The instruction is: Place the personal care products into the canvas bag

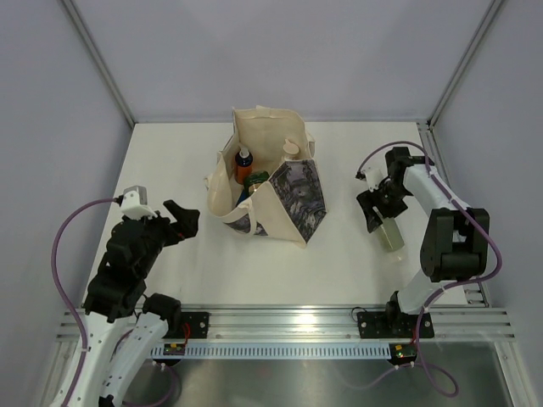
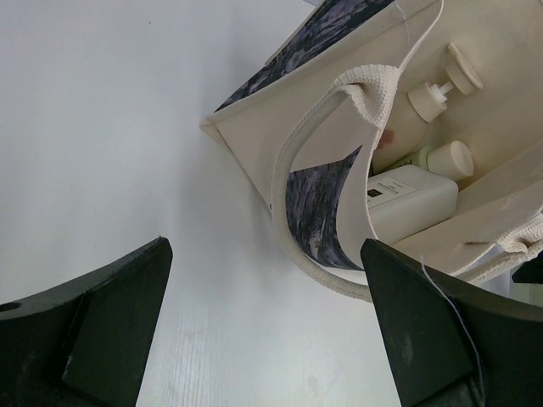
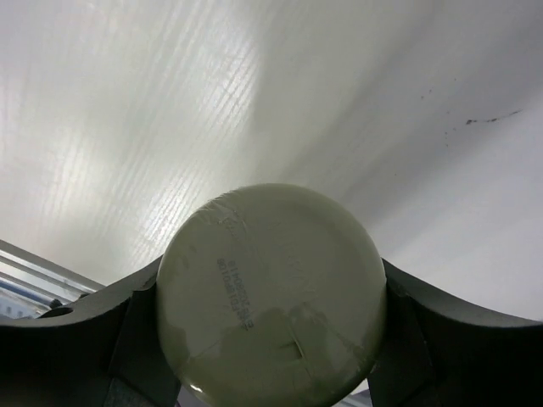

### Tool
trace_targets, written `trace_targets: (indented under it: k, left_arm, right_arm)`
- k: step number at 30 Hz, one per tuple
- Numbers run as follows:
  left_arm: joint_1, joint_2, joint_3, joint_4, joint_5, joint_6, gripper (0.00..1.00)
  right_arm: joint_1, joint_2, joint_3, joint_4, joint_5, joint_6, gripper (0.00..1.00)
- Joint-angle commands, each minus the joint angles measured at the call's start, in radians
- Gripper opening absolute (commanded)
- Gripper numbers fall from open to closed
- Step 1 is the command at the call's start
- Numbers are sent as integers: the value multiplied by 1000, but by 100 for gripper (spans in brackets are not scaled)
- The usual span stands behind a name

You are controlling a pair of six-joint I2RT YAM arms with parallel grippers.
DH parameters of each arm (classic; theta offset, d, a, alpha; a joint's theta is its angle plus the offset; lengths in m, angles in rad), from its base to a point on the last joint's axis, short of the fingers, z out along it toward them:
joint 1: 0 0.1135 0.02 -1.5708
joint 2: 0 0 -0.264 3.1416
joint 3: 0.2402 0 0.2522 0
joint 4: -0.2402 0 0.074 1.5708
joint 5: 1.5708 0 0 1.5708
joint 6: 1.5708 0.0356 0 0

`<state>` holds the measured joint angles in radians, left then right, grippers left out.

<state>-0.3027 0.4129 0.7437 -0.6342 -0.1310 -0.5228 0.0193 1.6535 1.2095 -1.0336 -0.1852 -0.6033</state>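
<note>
The cream canvas bag (image 1: 280, 182) stands open at mid-table with dark prints on its sides. Inside it I see an orange bottle (image 1: 244, 166), a beige cap (image 1: 291, 148), a pump bottle (image 2: 437, 91) and a white bottle (image 2: 413, 200). A sage-green bottle (image 1: 392, 236) is at the right side of the table. My right gripper (image 1: 377, 219) holds it, and its round base (image 3: 271, 288) fills the space between both fingers. My left gripper (image 1: 185, 219) hangs open left of the bag, with only bare table between its fingers (image 2: 102, 322).
The bag's loop handle (image 2: 299, 182) droops toward my left gripper. White enclosure walls ring the table. A metal rail (image 1: 288, 324) runs along the near edge, by the arm bases.
</note>
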Motion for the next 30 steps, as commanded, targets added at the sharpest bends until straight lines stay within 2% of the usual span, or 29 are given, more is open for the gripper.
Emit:
trace_targets:
  k: [1, 3, 11, 18, 22, 27, 30]
  left_arm:
    - [2, 7, 19, 47, 16, -22, 99]
    - [1, 6, 23, 41, 19, -28, 99]
    - [2, 9, 34, 42, 34, -39, 99]
    - [2, 36, 48, 54, 39, -49, 99]
    - [2, 75, 78, 54, 42, -39, 99]
    - [2, 118, 126, 42, 30, -3, 99]
    - [2, 144, 155, 25, 22, 10, 99]
  right_arm:
    - [-25, 37, 53, -92, -149, 14, 0]
    - [-58, 51, 110, -106, -196, 13, 0]
    - [-200, 161, 442, -298, -598, 20, 0]
    - [-219, 207, 631, -336, -870, 114, 0]
    - [-202, 223, 835, -384, -985, 134, 0]
    - [-141, 190, 978, -263, -1065, 310, 0]
    - [-70, 170, 1047, -128, -1091, 433, 0]
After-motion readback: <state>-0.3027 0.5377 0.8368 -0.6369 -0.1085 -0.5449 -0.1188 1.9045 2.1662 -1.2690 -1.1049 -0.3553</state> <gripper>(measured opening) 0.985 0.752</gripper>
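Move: The right hand already holds the pale green bottle by its base end, cap down, and the canvas bag it goes to has its middle some 27 cm to the left, about 9 cm ahead and 3 cm higher. Inside the bag, the pump bottle is roughly 23 cm left and 14 cm ahead of this hand, the orange bottle 36 cm left and 14 cm ahead. From the left hand, the bag's middle is around 17 cm ahead, 22 cm to the right and 15 cm below. Keeping its grip on the pale green bottle, the right hand lifts it about 25 cm while reaching some 12 cm forward, then also swings left towards the bag's mouth, some 9 cm in all and mostly in the second half. As it climbs, the wrist rolls over by some 55 degrees so that the fingers, at first pointing straight down, slant to the left and the bottle's cap swings round towards the bag. ##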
